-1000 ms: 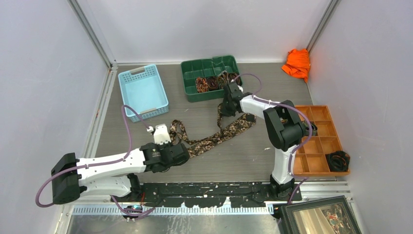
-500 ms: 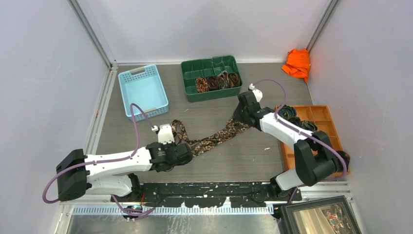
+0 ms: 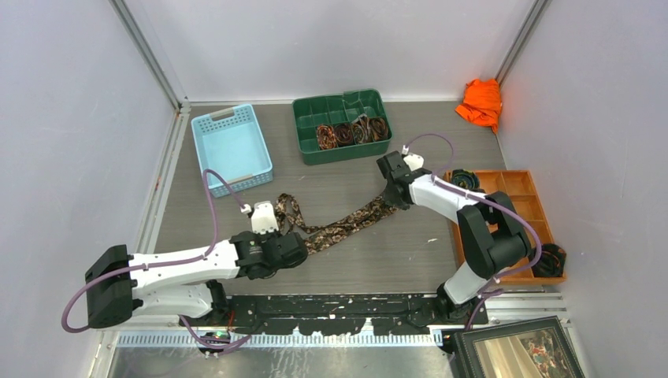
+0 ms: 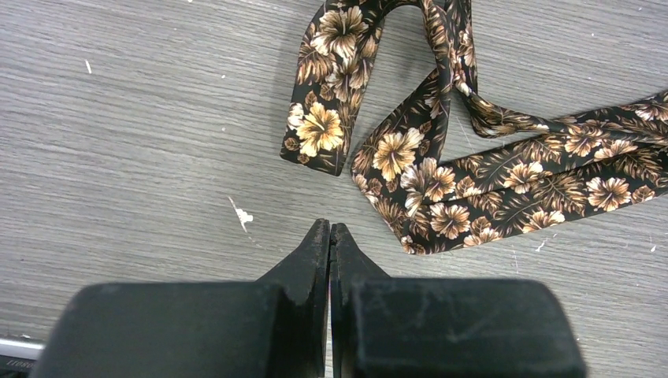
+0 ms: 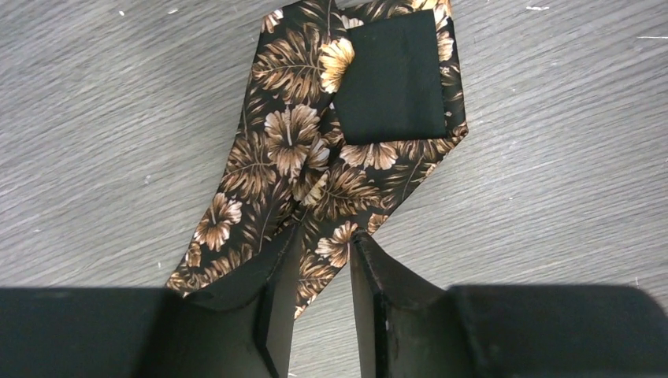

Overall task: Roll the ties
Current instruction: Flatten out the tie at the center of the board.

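Observation:
A long tie (image 3: pixel 346 224) in black with tan flowers lies flat on the grey table, running from left to centre. Its narrow end (image 4: pixel 319 134) curls back just ahead of my left gripper (image 4: pixel 329 230), which is shut and empty, a little short of the cloth. That left gripper (image 3: pixel 290 246) sits near the tie's left part. My right gripper (image 5: pixel 323 236) stands open over the wide end (image 5: pixel 315 150), one finger on each side of the cloth, gripping nothing. From above, the right gripper (image 3: pixel 388 189) is at the tie's right tip. Several coiled ties (image 3: pixel 350 131) sit in the green tray (image 3: pixel 303 126).
A light blue basket (image 3: pixel 231 147) stands at the back left. An orange cloth (image 3: pixel 480 102) lies in the back right corner. A wooden compartment tray (image 3: pixel 516 236) at the right holds dark coils (image 3: pixel 545 258). A framed picture (image 3: pixel 516 346) is at the near right.
My right gripper has moved right, away from the green tray, down to the tie's wide end, and its jaws have parted. The wide end now lies straighter. The left arm has barely moved.

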`<state>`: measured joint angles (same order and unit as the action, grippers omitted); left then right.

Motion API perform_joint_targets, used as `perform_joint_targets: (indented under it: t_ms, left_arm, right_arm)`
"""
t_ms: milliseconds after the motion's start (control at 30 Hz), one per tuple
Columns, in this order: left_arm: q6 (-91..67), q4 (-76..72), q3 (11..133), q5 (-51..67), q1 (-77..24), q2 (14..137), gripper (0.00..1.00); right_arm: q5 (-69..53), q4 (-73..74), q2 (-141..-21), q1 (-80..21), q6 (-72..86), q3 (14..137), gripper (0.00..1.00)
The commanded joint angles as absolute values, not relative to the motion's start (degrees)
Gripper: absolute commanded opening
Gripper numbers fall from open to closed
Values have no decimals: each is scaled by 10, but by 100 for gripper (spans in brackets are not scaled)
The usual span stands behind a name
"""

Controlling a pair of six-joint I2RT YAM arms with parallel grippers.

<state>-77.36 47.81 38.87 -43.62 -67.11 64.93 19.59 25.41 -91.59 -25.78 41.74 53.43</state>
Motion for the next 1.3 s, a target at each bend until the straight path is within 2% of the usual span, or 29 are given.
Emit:
perform_joint_targets:
  t_ms: [0,333,733,800,1067,1167,1267]
  left_arm:
    - [-788,487,388,-468,-673,633,0]
    - [-821,545,427,-503,-665,625,0]
    - [-747,531,426,-435,-548,606,3]
    - [-725,514,430,-418,-546,618,8]
    - [-691,426,426,-324,-510,688,45]
    - [-668,368,410,-288,-473,694,52]
    - [-653,362,417,-302,-452,709,60]
  right_arm:
    - [224,287,-941,-258,432,568,34]
    - [168,324,-1027,-189,417,621,36]
    - [173,345,-1109,-64,384,739,36]
    - [162,341,-1118,-54,387,753,36]
    - [63,301,-1087,-58,379,774,37]
    - [33,292,-1082,-60,376,768,37]
    - [9,271,-1076,-60,384,753,38]
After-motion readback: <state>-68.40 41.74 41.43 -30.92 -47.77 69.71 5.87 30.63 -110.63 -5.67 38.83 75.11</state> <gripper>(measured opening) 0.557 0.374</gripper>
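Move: The tie's black-patched right end lies under and just ahead of the right hand, its patch about 4 cm ahead, 2 cm right and 2 cm below. The green box is roughly 23 cm ahead and 11 cm left, the orange tray some 26 cm right and 8 cm back. For the left hand, the tie's tail end is about 5 cm ahead, 1 cm left and 2 cm down; the tie's folded corner is 3 cm right and 1 cm ahead. Down nearly 2 cm onto the tie, the right hand presses with fingers still partly open and drags the cloth about 9 cm forward and as far right, then eases 2–3 cm back left. The shut left hand rises, swings forward and left, then sinks with slight rightward travel and continues forward, opening past half around the tail end and tipping down slightly. ##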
